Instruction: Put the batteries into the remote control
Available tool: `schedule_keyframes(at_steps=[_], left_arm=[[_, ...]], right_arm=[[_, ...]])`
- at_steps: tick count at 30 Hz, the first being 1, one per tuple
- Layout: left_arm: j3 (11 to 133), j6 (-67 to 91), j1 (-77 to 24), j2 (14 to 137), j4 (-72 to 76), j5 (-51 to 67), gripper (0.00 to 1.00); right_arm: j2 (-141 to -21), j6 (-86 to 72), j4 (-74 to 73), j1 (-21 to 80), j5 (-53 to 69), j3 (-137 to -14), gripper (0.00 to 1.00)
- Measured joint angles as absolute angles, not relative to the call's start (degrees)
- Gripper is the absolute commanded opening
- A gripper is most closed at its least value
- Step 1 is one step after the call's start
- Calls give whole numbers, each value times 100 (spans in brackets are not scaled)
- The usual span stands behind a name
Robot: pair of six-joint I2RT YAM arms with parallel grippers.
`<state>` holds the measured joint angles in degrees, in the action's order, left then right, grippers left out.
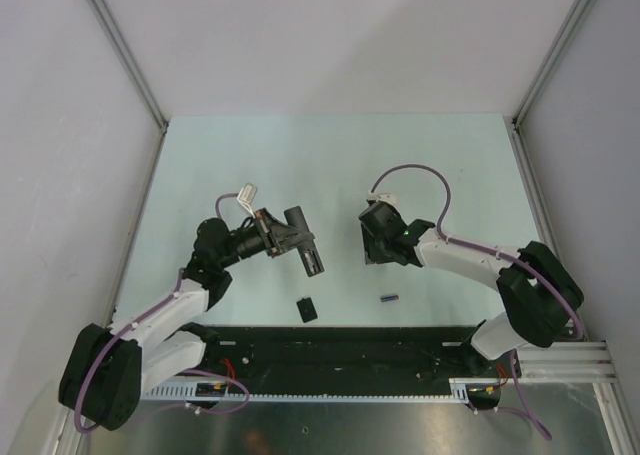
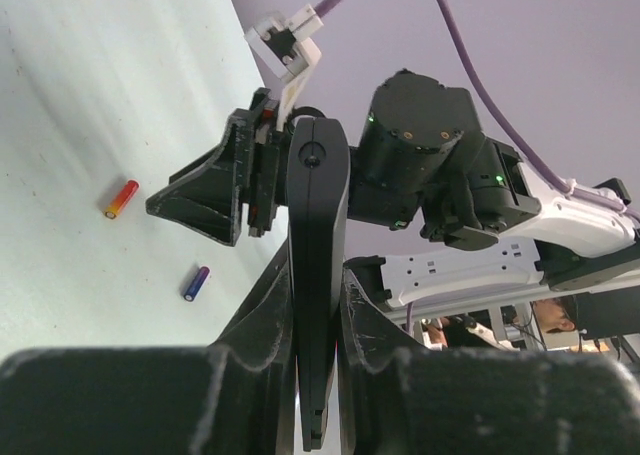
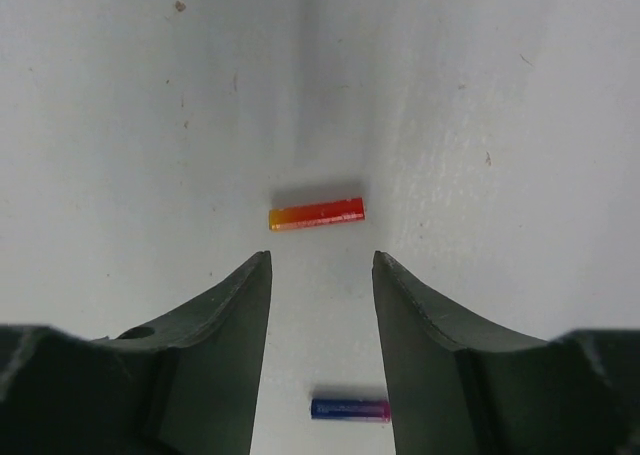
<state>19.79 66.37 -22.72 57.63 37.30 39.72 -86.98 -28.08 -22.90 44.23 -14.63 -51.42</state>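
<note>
My left gripper [image 2: 316,267] is shut on the remote control [image 2: 317,175], a slim black bar held on edge above the table; in the top view the remote control [image 1: 305,243] sticks out of the left gripper [image 1: 285,237]. The red-orange battery [image 3: 316,214] lies flat just beyond the tips of my right gripper [image 3: 321,258], which hangs open over the table with nothing held. Lower down, the gap between its fingers frames the blue-purple battery [image 3: 349,409]. Both batteries also show on the table in the left wrist view, the red one [image 2: 121,198] and the blue one [image 2: 196,282].
A small black squarish cover [image 1: 307,308] lies near the front, left of the blue battery [image 1: 389,297]. The right gripper [image 1: 372,247] is well apart from the remote. A black rail [image 1: 340,355] runs along the near edge, and white walls enclose the table.
</note>
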Motion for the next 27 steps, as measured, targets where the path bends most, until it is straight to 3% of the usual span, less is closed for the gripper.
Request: schedule_keyframes(at_steps=[6, 12, 17, 27], left_arm=[[1973, 6528, -2268, 5625, 3524, 3896, 0], [1907, 6431, -2268, 5621, 3400, 3815, 0], [1848, 6396, -2268, 5616, 3321, 3763, 0], [1802, 6392, -2268, 5507, 3286, 3719, 0]], right_arm=[[-7780, -3046, -2886, 4611, -1549, -5024, 48], [-6899, -3516, -3758, 5306, -1621, -5009, 33], [-6731, -4023, -4250, 5859, -1653, -4644, 12], [-6700, -4681, -4338, 6066, -1625, -3924, 7]])
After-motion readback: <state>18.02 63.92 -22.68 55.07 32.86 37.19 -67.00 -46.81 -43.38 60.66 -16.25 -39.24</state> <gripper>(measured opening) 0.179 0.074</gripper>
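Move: The blue battery lies on the table about 8 cm back from the right hand, 3 cm to its right and 4 cm lower. The orange battery is nearly under that hand, some 2 cm ahead; the black cover lies roughly 11 cm back and 18 cm left of the hand. From the left hand, which holds the remote in the air, the blue battery is about 24 cm right, 4 cm back and 20 cm below. The orange battery is left lying and the blue one passed over: the empty right hand hops up about 6 cm, swings back some 14 cm and slightly right, then sinks to its old height just behind the blue battery. On the way its fingers close from half open to nearly shut and tip steeper. The left hand keeps hold of the remote, sinking slightly. ##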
